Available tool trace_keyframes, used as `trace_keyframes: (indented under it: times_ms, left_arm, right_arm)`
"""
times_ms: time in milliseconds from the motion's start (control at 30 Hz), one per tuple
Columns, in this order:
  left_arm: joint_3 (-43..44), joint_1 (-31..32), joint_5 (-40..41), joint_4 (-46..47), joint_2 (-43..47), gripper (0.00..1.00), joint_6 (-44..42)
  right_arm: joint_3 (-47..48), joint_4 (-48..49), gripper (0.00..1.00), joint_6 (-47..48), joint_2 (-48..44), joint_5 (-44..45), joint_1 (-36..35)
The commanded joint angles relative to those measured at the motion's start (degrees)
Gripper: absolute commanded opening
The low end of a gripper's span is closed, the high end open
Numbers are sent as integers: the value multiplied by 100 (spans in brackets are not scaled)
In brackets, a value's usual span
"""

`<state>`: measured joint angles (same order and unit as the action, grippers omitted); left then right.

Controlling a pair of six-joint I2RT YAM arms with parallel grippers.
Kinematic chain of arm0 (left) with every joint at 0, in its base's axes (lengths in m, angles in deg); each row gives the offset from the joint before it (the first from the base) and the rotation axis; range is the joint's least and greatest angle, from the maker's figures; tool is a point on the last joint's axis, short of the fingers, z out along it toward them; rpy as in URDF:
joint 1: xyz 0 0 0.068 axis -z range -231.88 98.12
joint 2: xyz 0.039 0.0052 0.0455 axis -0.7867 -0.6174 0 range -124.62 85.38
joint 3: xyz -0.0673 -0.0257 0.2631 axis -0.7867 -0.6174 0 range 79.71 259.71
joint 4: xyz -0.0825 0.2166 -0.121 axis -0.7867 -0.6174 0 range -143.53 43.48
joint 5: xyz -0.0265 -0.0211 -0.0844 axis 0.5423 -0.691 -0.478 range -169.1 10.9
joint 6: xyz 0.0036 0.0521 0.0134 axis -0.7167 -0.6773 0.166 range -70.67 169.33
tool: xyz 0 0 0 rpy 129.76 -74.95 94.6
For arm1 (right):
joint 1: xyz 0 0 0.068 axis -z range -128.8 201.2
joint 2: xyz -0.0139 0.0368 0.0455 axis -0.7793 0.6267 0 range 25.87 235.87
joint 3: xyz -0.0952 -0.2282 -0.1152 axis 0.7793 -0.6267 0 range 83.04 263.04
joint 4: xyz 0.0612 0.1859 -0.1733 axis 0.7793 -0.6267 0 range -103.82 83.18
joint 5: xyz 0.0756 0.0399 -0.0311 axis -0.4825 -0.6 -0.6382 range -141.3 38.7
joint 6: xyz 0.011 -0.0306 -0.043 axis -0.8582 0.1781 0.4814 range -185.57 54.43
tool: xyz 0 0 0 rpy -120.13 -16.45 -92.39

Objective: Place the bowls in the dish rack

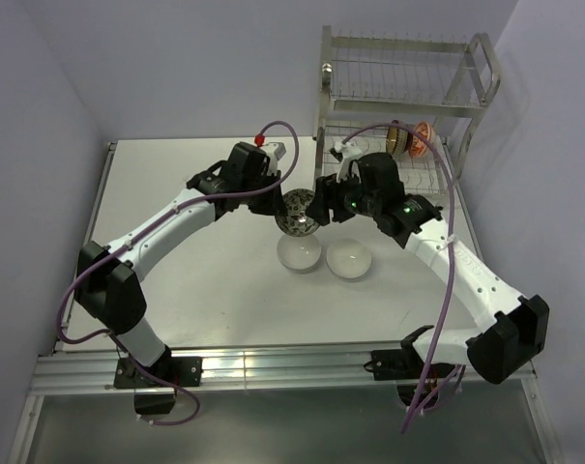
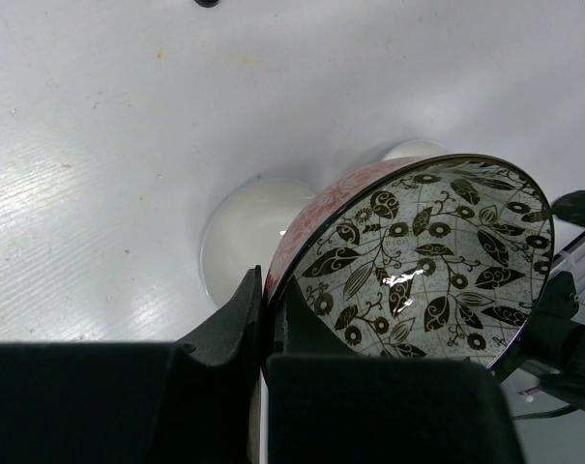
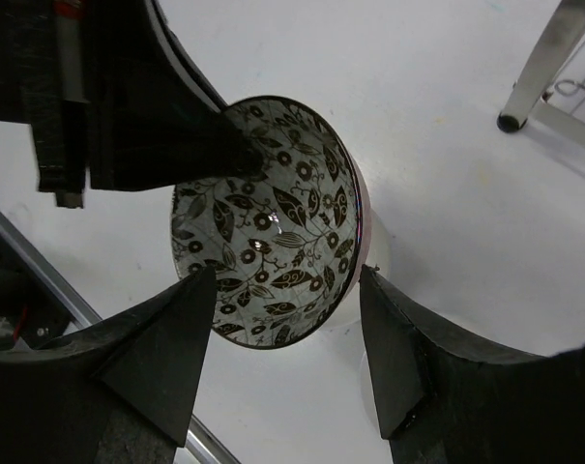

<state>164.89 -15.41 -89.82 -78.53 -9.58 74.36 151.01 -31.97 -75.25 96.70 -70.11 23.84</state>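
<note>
A grey-white bowl (image 1: pixel 297 215) with a black leaf pattern inside hangs tilted above the table. My left gripper (image 1: pixel 277 196) is shut on its rim (image 2: pixel 268 285), one finger inside and one outside. In the left wrist view the patterned bowl (image 2: pixel 427 261) fills the right half. My right gripper (image 1: pixel 321 213) is open, and its fingers straddle the same bowl (image 3: pixel 273 222) at the lower rim (image 3: pixel 287 275). Two plain white bowls (image 1: pixel 299 251) (image 1: pixel 349 258) sit on the table just below. The dish rack (image 1: pixel 408 77) stands at the back right, with a dark brown bowl (image 1: pixel 398 138) and an orange-red bowl (image 1: pixel 421 138) in its lower tier.
A rack leg (image 3: pixel 539 68) shows at the top right of the right wrist view. One white bowl (image 2: pixel 244 242) lies directly under the held bowl in the left wrist view. Walls close in the table on the left, back and right.
</note>
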Motion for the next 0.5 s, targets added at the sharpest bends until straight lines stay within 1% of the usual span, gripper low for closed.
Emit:
trace_keyframes:
  times_ms: [0,133,233,267,300,367,467]
  left_arm:
    - [262,18,-53,248,311,0,142]
    - [270,10,-44,248,364,0,115]
    - [244,18,-105,283,399,0,133]
    - [235,18,-140,292,408,0,133]
    - [235,18,-158,300,408,0,142]
    - [244,18,-167,309,399,0,142]
    - [288,18,-211,301,364,0,151]
  right_arm:
    - [244,-140,68,-174,27,685,-226]
    - [165,-149,65,-369,159,1159,-367]
    - [129,-131,54,-430,203,1291,-455]
    - [129,-131,45,-448,247,1301,-472]
    - [138,-148,42,-439,282,1362,-499]
    - [147,-183,36,-430,352,1502,-569]
    - [147,-192,34,-457,397,1862,-622]
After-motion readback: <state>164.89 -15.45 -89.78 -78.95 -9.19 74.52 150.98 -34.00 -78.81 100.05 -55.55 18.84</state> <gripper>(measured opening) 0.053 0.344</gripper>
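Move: The patterned bowl, its left rim already in the left fingers, has its middle about 6 cm to the right of the left hand, 1 cm back and a couple of cm lower. From the right hand that middle lies some 6 cm left, level fore and aft, and 5 cm below. On the table some 17 cm below the right hand, one white bowl lies 6 cm left and 2 cm back, the other 6 cm right and 4 cm back. The left hand keeps its pinch on the patterned bowl's left rim and holds still. The right hand sinks about 3 cm, easing slightly forward, onto the bowl's free right rim, and its well-spread fingers close by about half around that rim, one on the inner side and one outside; whether they touch yet can't be seen. Meanwhile the wrist turns about 10 degrees clockwise and its left side dips a little. ##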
